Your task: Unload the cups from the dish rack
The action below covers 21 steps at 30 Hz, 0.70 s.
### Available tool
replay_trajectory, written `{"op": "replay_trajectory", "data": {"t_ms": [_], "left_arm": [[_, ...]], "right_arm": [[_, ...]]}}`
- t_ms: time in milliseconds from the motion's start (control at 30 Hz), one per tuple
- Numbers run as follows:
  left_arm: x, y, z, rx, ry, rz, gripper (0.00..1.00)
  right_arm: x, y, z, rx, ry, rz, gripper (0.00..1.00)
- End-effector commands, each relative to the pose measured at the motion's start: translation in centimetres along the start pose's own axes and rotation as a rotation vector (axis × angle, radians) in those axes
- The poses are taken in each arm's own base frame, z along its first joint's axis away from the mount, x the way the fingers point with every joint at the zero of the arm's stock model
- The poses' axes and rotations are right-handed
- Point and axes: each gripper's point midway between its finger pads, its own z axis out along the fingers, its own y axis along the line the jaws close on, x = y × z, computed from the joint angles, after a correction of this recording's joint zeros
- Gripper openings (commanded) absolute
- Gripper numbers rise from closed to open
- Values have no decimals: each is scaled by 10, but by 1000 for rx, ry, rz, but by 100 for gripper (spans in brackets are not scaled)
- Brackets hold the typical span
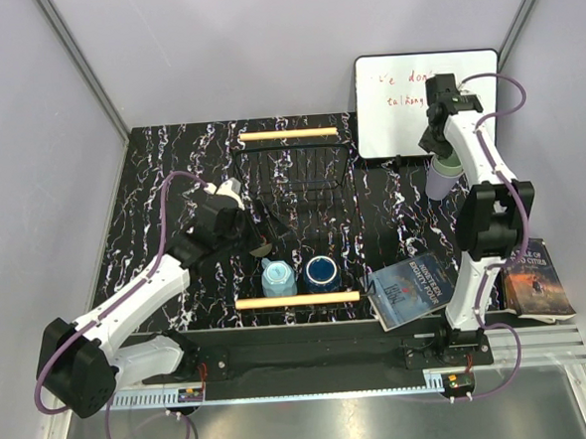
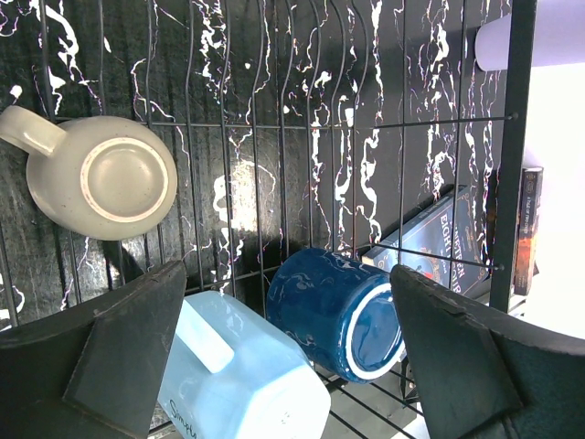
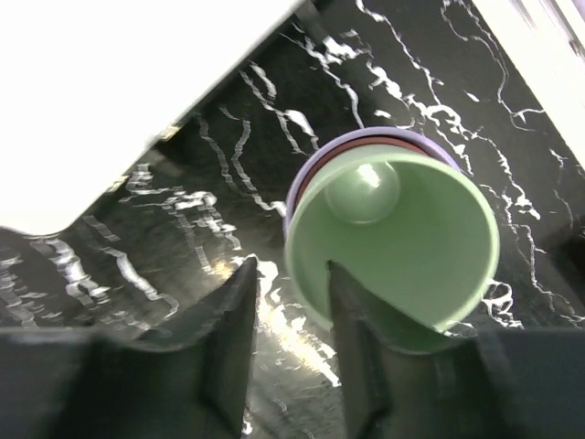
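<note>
The black wire dish rack (image 1: 300,169) lies mid-table, a wooden bar at each end. A light blue mug (image 1: 278,277) and a dark navy mug (image 1: 322,270) sit base-up in its near end. My left gripper (image 1: 254,232) hovers over the rack, open wide; in its wrist view both mugs (image 2: 238,375) (image 2: 338,306) lie below the fingers (image 2: 119,357), and a beige handled mug (image 2: 101,178) sits base-up. Right of the rack, the pale green tumbler (image 3: 402,238) sits nested in the lavender tumbler (image 1: 440,183). My right gripper (image 3: 291,267) is open astride its rim, one finger inside.
A white whiteboard (image 1: 404,83) with red writing lies at the back right, just behind the stacked tumblers. One book (image 1: 412,290) lies at the rack's near right corner, and another book (image 1: 538,279) lies beside the right arm's base.
</note>
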Motion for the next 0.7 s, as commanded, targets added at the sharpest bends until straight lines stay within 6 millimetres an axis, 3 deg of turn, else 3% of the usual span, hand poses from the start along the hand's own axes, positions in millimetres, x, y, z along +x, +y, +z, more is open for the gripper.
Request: {"op": "replay_trajectory", "data": {"t_ms": [0,67,200,233,300,367,400,433,500,567,633,667], "left_arm": [[-9,-8,-6,29,-37,20,99],[-12,-10,-8,33,-47,34,99],[-22,-14,-12,31,-77,56,99],[-23,-14,-11,27,-79,73,99],[-28,-19,-12,35,-83,96,99],[-32,-18,-11,2,-80,146,99],[-33,-18,-10,-8,-72,161,99],[-31,-7,-6,-61,-52,192,99],[-39,-10,-7,-90,-59,224,99],[-42,-9,-7,-127,-55,263,99],[-41,-6,-8,-158,-52,291,99],[-41,-7,-9,-168,-59,307,99]], "right_arm": [[-52,8,-77,-173,-160,98,48],[-56,14,-96,-239,-173,106,54],[-63,42,-169,-564,-205,141,64],[-50,60,-194,-734,-145,113,67],[-33,74,-231,-925,-149,71,75],[-8,85,-258,-1021,-153,-20,78],[20,90,-275,-1057,-144,-82,80],[32,92,-280,-1062,-151,-123,80],[61,89,-292,-1104,-128,-159,80],[75,88,-303,-1161,-127,-157,80],[104,78,-307,-1197,-102,-169,80],[119,75,-297,-1188,-76,-177,80]]}}
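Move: Just past the right hand's loosened fingers, the stack with the green cup on top has its middle about 2 cm back, 4 cm to the right and 6 cm below. The small brown mug in the rack lies roughly 17 cm back, 45 cm left and 11 cm below that hand. From the left hand the brown mug is about 2 cm ahead, 5 cm left and 10 cm lower; the light blue mug is some 8 cm back, 1 cm left, the dark blue one 8 cm back, 9 cm right, both 8 cm below. Rising almost straight up off the green cup first, the right hand then sweeps left and back towards the rack, ending about 20 cm higher and 20 cm to the left, while its fingers open wide and the wrist tips up and swings counter-clockwise. Late on, the left hand eases about 3 cm forward and up over the rack, rolling its left side up some 10 degrees, fingers still wide open. ##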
